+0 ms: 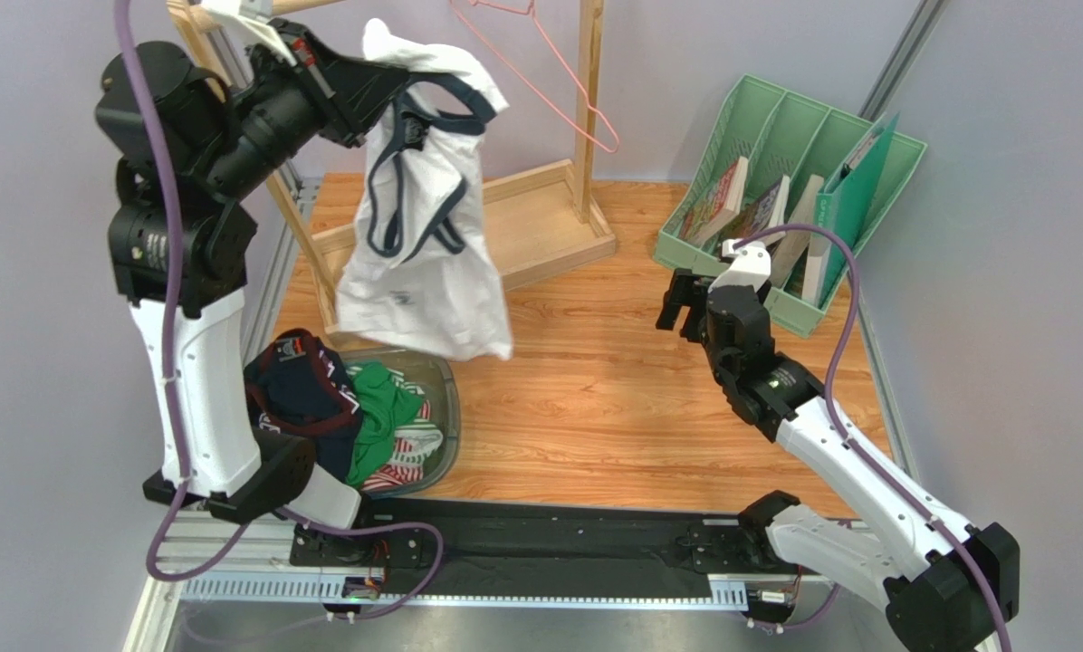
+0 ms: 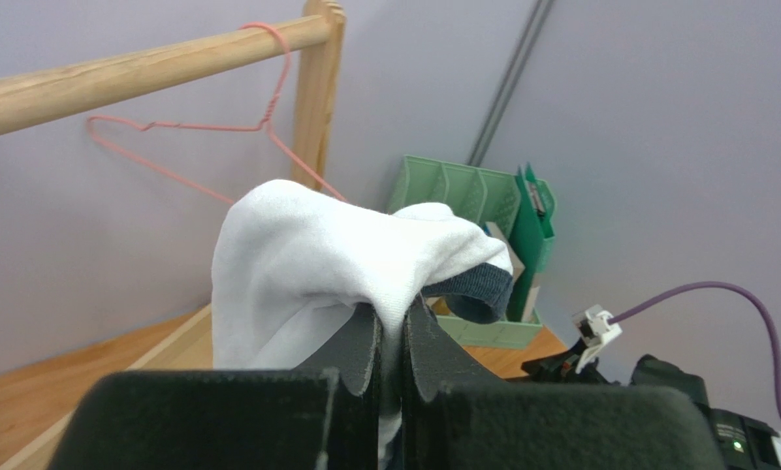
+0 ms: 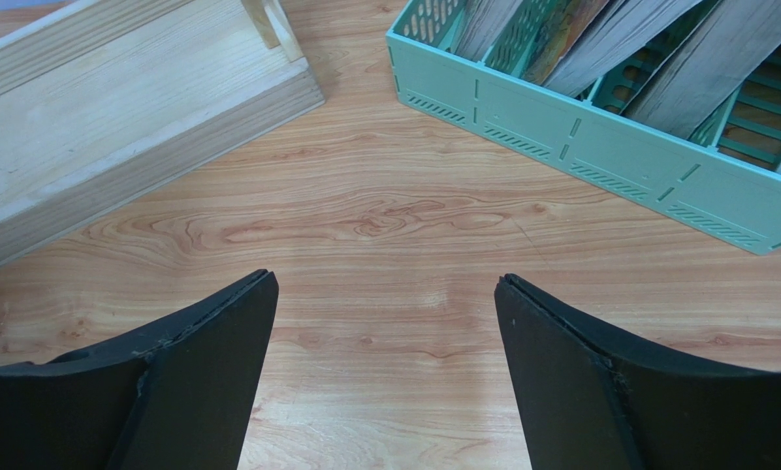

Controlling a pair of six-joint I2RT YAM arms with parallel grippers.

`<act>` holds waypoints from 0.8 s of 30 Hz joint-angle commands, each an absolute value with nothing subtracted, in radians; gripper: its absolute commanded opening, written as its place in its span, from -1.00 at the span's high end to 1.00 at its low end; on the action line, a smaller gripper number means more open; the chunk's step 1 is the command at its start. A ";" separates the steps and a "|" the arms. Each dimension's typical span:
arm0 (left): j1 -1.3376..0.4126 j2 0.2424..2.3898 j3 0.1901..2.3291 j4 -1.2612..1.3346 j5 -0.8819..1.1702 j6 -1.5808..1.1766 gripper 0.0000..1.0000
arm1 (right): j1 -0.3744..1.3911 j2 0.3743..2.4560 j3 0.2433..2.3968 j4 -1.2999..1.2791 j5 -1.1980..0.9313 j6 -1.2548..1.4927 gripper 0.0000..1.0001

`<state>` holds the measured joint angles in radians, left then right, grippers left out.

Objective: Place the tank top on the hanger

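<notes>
The white tank top (image 1: 418,265) with navy trim hangs in the air over the table's left half. My left gripper (image 1: 370,71) is shut on its top edge, high up beside the wooden rack. From the left wrist, white cloth (image 2: 316,264) bunches over the pinched fingers (image 2: 360,343). The pink wire hanger (image 1: 547,68) hangs by its hook from the rack's rail (image 2: 139,69), just right of the shirt and apart from it; its wire (image 2: 183,127) shows beyond the cloth. My right gripper (image 1: 679,302) hovers open over bare wood (image 3: 385,294), holding nothing.
The wooden rack's base (image 1: 534,224) lies at the table's back. A grey basket (image 1: 441,421) at front left holds green, navy and striped garments. A green file organiser (image 1: 778,177) with books stands at the right, close to my right gripper.
</notes>
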<state>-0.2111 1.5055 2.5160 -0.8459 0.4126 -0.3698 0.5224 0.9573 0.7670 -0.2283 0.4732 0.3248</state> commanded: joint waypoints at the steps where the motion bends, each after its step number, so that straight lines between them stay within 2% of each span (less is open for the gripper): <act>1: -0.291 1.558 2.571 -0.672 0.508 -0.367 1.00 | 0.508 0.940 0.805 -0.235 0.511 0.330 -0.76; 5: -0.444 1.626 2.557 -0.706 0.476 -0.310 1.00 | 0.492 0.933 0.801 -0.259 0.528 0.339 -0.77; 12: -0.526 1.623 2.433 -0.723 0.483 -0.301 1.00 | 0.476 0.902 0.787 -0.291 0.545 0.368 -0.77; 20: -0.544 1.572 1.991 -0.692 0.502 -0.333 1.00 | 0.472 0.897 0.772 -0.311 0.546 0.387 -0.80; 24: -0.563 1.597 1.815 -0.690 0.347 -0.305 1.00 | 0.471 0.907 0.784 -0.342 0.532 0.399 -0.86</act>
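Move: The tank top already hangs from the left hand; the clear table it is taken to lies about 18 cm to the right, 4 cm ahead and some 60 cm below. The rack's tray is about 27 cm ahead, 4 cm right and equally far down; the hanger is some 28 cm ahead, 15 cm right and 12 cm lower; the clothes basket is about 7 cm back, 11 cm left and 57 cm down. From the right hand that clear table is roughly 16 cm left, 2 cm ahead, 20 cm below. The tank top, still pinched near one end in the left hand's shut fingers, is carried right past the front of the rack, about 15 cm, then lowered ever faster, some 22 cm, towards the clear table. That wrist swings clockwise and tips its fingers down by some 30 degrees. The right hand, open and empty, eases about 3 cm to its right. ##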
